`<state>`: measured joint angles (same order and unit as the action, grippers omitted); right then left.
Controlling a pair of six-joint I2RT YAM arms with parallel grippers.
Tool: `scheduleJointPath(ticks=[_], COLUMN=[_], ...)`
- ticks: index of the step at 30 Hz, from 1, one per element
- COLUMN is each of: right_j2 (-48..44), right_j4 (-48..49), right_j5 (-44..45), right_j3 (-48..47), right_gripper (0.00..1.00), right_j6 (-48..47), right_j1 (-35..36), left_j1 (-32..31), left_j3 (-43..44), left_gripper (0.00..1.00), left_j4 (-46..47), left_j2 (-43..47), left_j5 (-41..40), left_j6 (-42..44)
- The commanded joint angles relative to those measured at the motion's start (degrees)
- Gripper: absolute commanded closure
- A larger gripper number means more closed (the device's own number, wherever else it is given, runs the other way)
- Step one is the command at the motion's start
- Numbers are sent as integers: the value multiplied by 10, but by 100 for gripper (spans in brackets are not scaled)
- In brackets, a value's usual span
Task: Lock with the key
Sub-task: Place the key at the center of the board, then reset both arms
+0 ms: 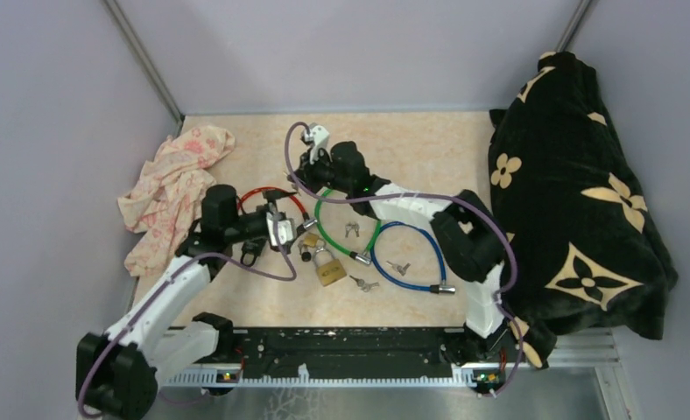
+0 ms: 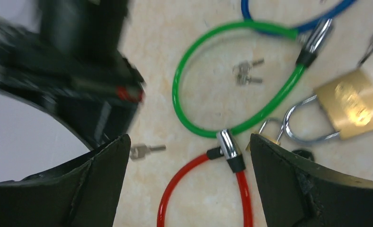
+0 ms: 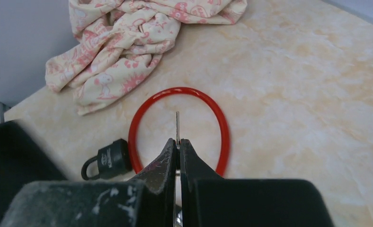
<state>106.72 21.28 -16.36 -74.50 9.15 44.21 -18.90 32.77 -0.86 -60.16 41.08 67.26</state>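
A red cable lock [image 1: 267, 194] lies on the beige table, its metal barrel [image 2: 228, 145] closing the loop. My left gripper [image 2: 189, 142] hangs open right above that barrel, with nothing between its fingers; it also shows in the top view [image 1: 280, 232]. My right gripper [image 3: 179, 142] is shut on a key, whose thin silver blade [image 3: 177, 124] sticks out over the red loop [image 3: 180, 90]. From above, the right gripper [image 1: 309, 166] sits just behind the red cable. A loose key [image 2: 146, 150] rests by my left finger.
A green cable lock [image 1: 324, 223], a blue one [image 1: 433, 254], a brass padlock [image 1: 328, 269], a black padlock [image 3: 110, 157] and loose keys [image 2: 246, 73] crowd the table's middle. A patterned cloth [image 1: 175, 184] lies at the left, a black cushion [image 1: 578, 192] at the right.
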Motion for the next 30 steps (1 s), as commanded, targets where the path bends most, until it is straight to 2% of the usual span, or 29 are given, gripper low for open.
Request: scheduleJointPath(ticks=[1, 5, 9, 10, 11, 12, 13, 14, 15, 19, 22, 24, 27, 28, 30], right_j2=[116, 202, 250, 255, 260, 261, 259, 251, 232, 136, 35, -43, -162, -200, -283], right_j4=[95, 61, -18, -42, -67, -98, -128, -159, -184, -286, -354, -358, -318, -297, -262], right_j5=[-18, -25, -31, -44, -55, -63, -64, -55, -42, 0, 45, 74, 110, 139, 247], right_j3=[-100, -183, -244, -258, -273, -289, -304, -316, -323, -339, -290, -200, -16, 48, 181], right_gripper=[100, 100, 100, 96, 85, 69, 32, 5, 2, 2, 2, 1, 2, 2, 2], right_j6=[82, 89, 80, 74, 63, 51, 39, 29, 15, -53, -57, -23, 56, 87, 134], right_j1=[22, 40, 48, 49, 50, 52, 52, 52, 52, 42, 11, -31, -117, -150, -170], left_j1=[0, 21, 75, 91, 107, 120, 132, 142, 150, 177, 192, 209, 217, 218, 218], left_j3=[18, -32, -85, -98, -108, -119, -129, -139, -148, -176, -196, -207, -226, -231, -239], left_gripper=[1, 1, 1, 1, 1, 1, 1, 1, 1, 1, 1, 1, 1, 1, 1], left_j4=[-93, 10, 95, 106, 114, 120, 125, 128, 130, 133, 131, 128, 133, 139, 148], left_j2=[111, 209, 277, 288, 296, 303, 308, 313, 315, 319, 329, 339, 352, 354, 355], left_j5=[93, 2, -109, -132, -155, -180, -205, -235, -260, -336, -370, -392, -419, -422, -417], left_j6=[-311, -589, -756, -781, -800, -815, -827, -842, -854, -888, -893, -891, -892, -891, -894])
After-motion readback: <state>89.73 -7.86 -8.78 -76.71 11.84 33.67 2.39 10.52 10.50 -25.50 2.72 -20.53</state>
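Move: The key is already shut in the right fingers. The middle of the red cable loop, where it goes, is about 9 cm to this hand's left, 1 cm ahead and 14 cm below. The loop's metal lock end lies nearly straight below the hand; the black padlock is some 14 cm left and 6 cm back, the small brass padlock 4 cm back and 1 cm right. From the left hand, the loop's middle is about 9 cm ahead, 5 cm left and 10 cm below. Lower the right gripper about 12 cm while carrying the key some 10 cm left into the red loop, open wide to let go of the key, then rise and swing right, away over the green loop. Meanwhile back the open left gripper up and away from the lock end, then sweep left, turning counter-clockwise to point forward. ##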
